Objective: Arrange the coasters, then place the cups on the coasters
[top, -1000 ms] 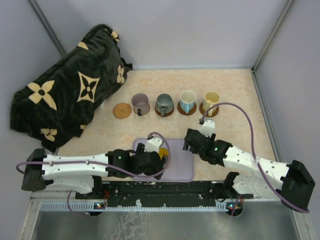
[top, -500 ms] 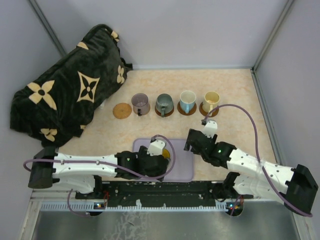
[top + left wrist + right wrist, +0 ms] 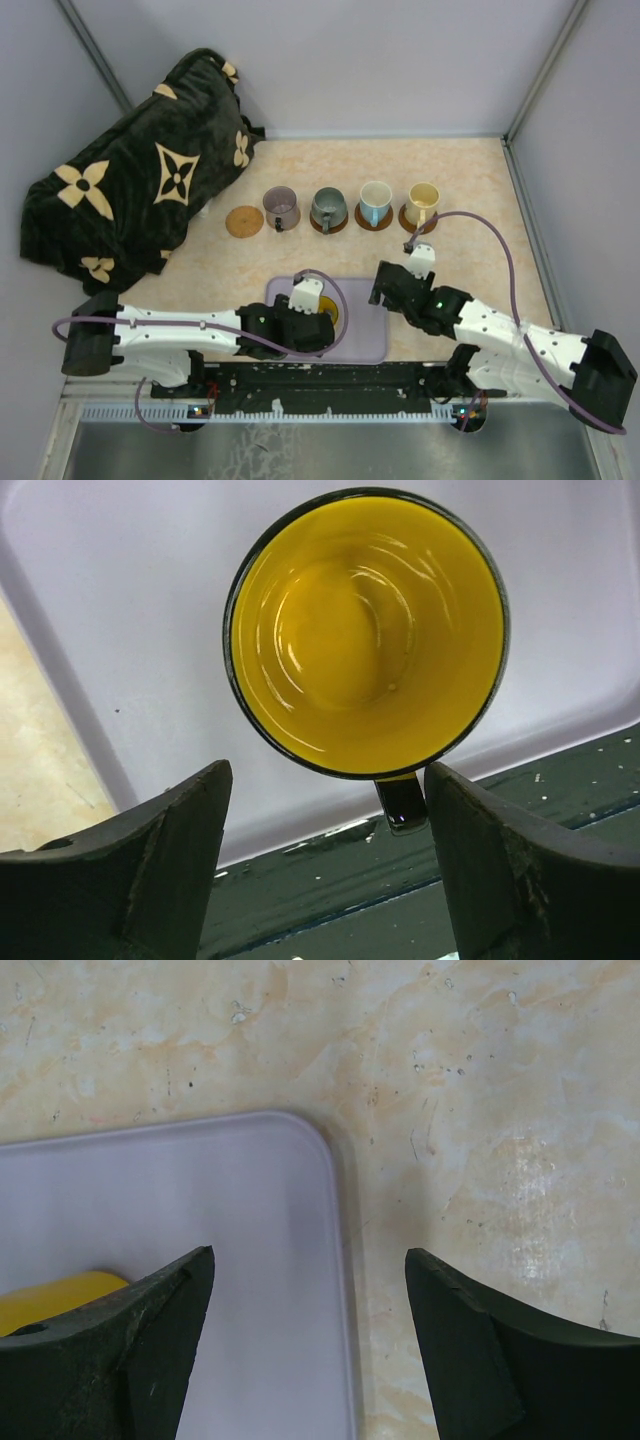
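Observation:
A yellow-orange cup (image 3: 367, 630) stands upright on the lavender tray (image 3: 120, 590), and only a sliver of the cup (image 3: 330, 311) shows in the top view. My left gripper (image 3: 327, 772) hangs open just over its near rim. The cup's dark handle (image 3: 402, 802) lies between the fingers, close to the right one. My right gripper (image 3: 308, 1256) is open and empty above the tray's far right corner (image 3: 300, 1140). At the back stand a bare coaster (image 3: 243, 221), a mauve cup (image 3: 281, 208), and grey-green (image 3: 327, 209), pale blue (image 3: 375, 203) and cream (image 3: 422, 204) cups on brown coasters.
A black plush blanket with tan flowers (image 3: 140, 180) fills the back left. Grey walls close in the table on three sides. A dark rail (image 3: 330, 378) with the arm bases runs along the near edge, right in front of the tray.
My left gripper has lowered over the yellow cup, and its jaws have narrowed a little. The right arm has shifted only slightly.

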`<act>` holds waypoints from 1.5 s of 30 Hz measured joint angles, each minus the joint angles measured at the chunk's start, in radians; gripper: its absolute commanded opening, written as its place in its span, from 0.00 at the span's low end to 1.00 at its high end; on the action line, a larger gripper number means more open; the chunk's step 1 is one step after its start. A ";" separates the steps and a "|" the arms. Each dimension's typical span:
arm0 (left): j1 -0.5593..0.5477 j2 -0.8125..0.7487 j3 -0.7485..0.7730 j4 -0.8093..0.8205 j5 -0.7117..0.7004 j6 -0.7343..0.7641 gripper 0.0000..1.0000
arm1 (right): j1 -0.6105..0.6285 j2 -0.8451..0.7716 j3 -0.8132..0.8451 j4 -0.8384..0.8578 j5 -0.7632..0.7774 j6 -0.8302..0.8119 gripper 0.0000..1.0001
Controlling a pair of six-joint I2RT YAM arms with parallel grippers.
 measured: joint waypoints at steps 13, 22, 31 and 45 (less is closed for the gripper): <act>0.000 -0.052 -0.052 -0.065 -0.015 -0.052 0.64 | 0.000 0.000 -0.011 0.031 -0.012 0.003 0.77; 0.000 -0.037 -0.060 -0.023 -0.006 -0.020 0.60 | 0.000 0.000 -0.011 0.030 -0.016 0.003 0.77; 0.000 -0.025 -0.070 0.016 0.015 0.017 0.62 | 0.000 0.000 -0.011 0.030 -0.016 0.004 0.77; 0.000 0.080 -0.067 0.010 0.039 0.035 0.58 | 0.000 0.000 -0.011 0.030 -0.016 0.004 0.77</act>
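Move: The yellow cup stands on the tray, its middle about 5 cm ahead of the left hand, 1 cm to its right and 5 cm below, handle pointing back towards this hand. The empty coaster lies roughly 28 cm ahead and 19 cm left of the left hand, the purple cup 30 cm ahead and 10 cm left. From the right hand the yellow cup is some 14 cm left and 5 cm back. Left hand sinks about 4 cm and shifts 2 cm left, fingers partly closing, to straddle the yellow cup's handle. ##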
